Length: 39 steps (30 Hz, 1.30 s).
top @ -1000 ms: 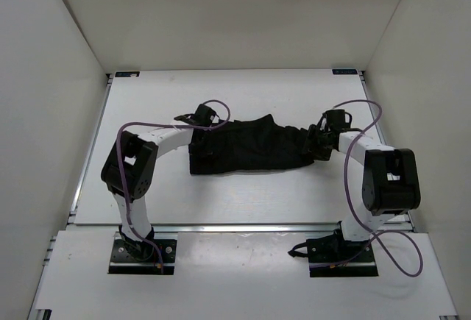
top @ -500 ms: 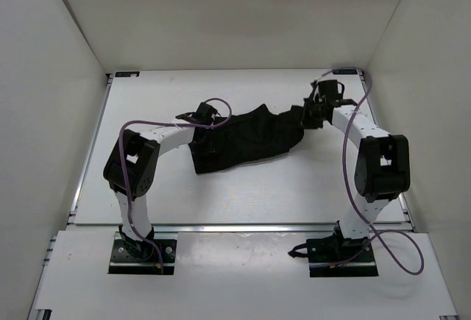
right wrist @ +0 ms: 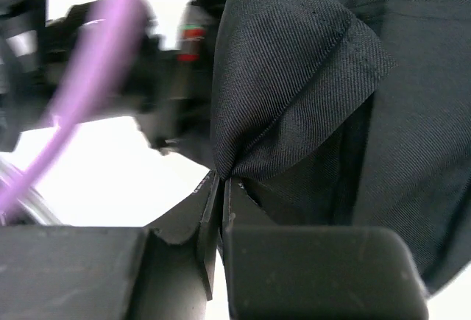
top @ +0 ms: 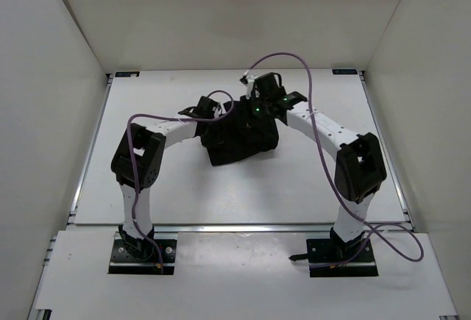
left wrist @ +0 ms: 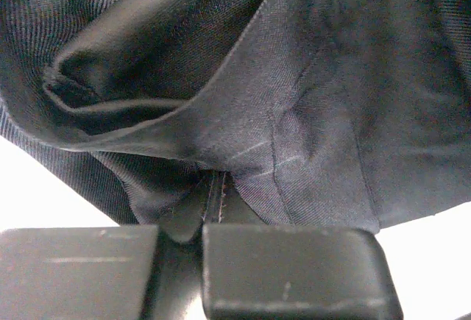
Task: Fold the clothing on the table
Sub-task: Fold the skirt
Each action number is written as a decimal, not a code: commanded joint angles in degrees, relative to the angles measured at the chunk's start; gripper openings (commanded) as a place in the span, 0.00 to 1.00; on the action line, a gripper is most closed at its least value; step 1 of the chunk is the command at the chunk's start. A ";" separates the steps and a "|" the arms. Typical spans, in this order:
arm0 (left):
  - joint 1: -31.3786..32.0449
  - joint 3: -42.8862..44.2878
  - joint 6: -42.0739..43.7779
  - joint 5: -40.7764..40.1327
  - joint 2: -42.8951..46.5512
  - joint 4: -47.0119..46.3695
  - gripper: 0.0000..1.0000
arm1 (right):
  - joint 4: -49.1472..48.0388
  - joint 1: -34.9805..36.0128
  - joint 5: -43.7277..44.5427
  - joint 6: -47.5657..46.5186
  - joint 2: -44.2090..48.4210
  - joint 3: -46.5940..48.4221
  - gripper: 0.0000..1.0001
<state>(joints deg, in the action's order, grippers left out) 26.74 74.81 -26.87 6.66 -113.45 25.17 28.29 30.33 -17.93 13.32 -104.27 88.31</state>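
Note:
The black clothing (top: 241,142) lies bunched in a doubled-over heap at the middle of the white table (top: 294,187). My left gripper (top: 212,116) sits at the heap's upper left edge. In the left wrist view it (left wrist: 214,196) is shut on a pinch of the clothing (left wrist: 294,99), with folds of fabric hanging in front. My right gripper (top: 259,111) hovers over the heap's top right, close to the left one. In the right wrist view it (right wrist: 223,182) is shut on a bunched corner of the clothing (right wrist: 294,77).
White enclosure walls (top: 59,77) stand on three sides of the table. An aluminium rail (top: 243,226) runs along the near edge, with both arm bases below it. Purple cables (top: 294,62) loop above the arms. The left arm's wrist (right wrist: 110,77) shows just left of the right gripper.
My right gripper shut on the clothing's right end and carried it left across the table, over the rest of the garment. The spread-out shape has become a compact heap. The left gripper kept its hold.

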 commanded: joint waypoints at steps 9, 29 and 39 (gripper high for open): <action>-2.13 -6.68 -5.46 17.06 -3.89 -9.08 0.00 | 3.08 6.93 -2.46 3.02 -11.57 13.99 0.00; -6.00 -18.38 -12.32 30.08 -1.77 -21.30 0.00 | -3.94 8.25 -10.80 8.48 -16.40 8.80 0.00; -8.10 -21.37 -13.47 32.10 -3.71 -24.55 0.00 | -10.46 11.77 -14.85 12.61 -13.59 2.22 0.00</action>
<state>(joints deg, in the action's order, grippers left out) 18.37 55.11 -42.48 42.65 -113.84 -3.33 21.54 38.81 -29.12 24.08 -119.57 92.12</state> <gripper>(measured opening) 0.016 0.010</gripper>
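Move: The right hand holds the skirt's gathered end aloft. The skirt's left end, at the left gripper's tips on the table, is about 9 cm to its left, 2 cm back and 15 cm below. Down at table height the skirt's near corner lies some 9 cm left and 9 cm back from it, the right fold 11 cm to its right and level. From the left hand, the gathered end is about 9 cm right, 2 cm ahead and 15 cm up. Carry the gathered end with the right gripper about 10 cm left and some 7 cm down, easing back a little and tipping the fingers down, across above the left gripper; stay shut on the cloth. Meanwhile keep the left fingers closed in the skirt low at the table, shift slightly right and then back about 5 cm, rolling the wrist some 35 degrees so its fingertips point more to the right. ##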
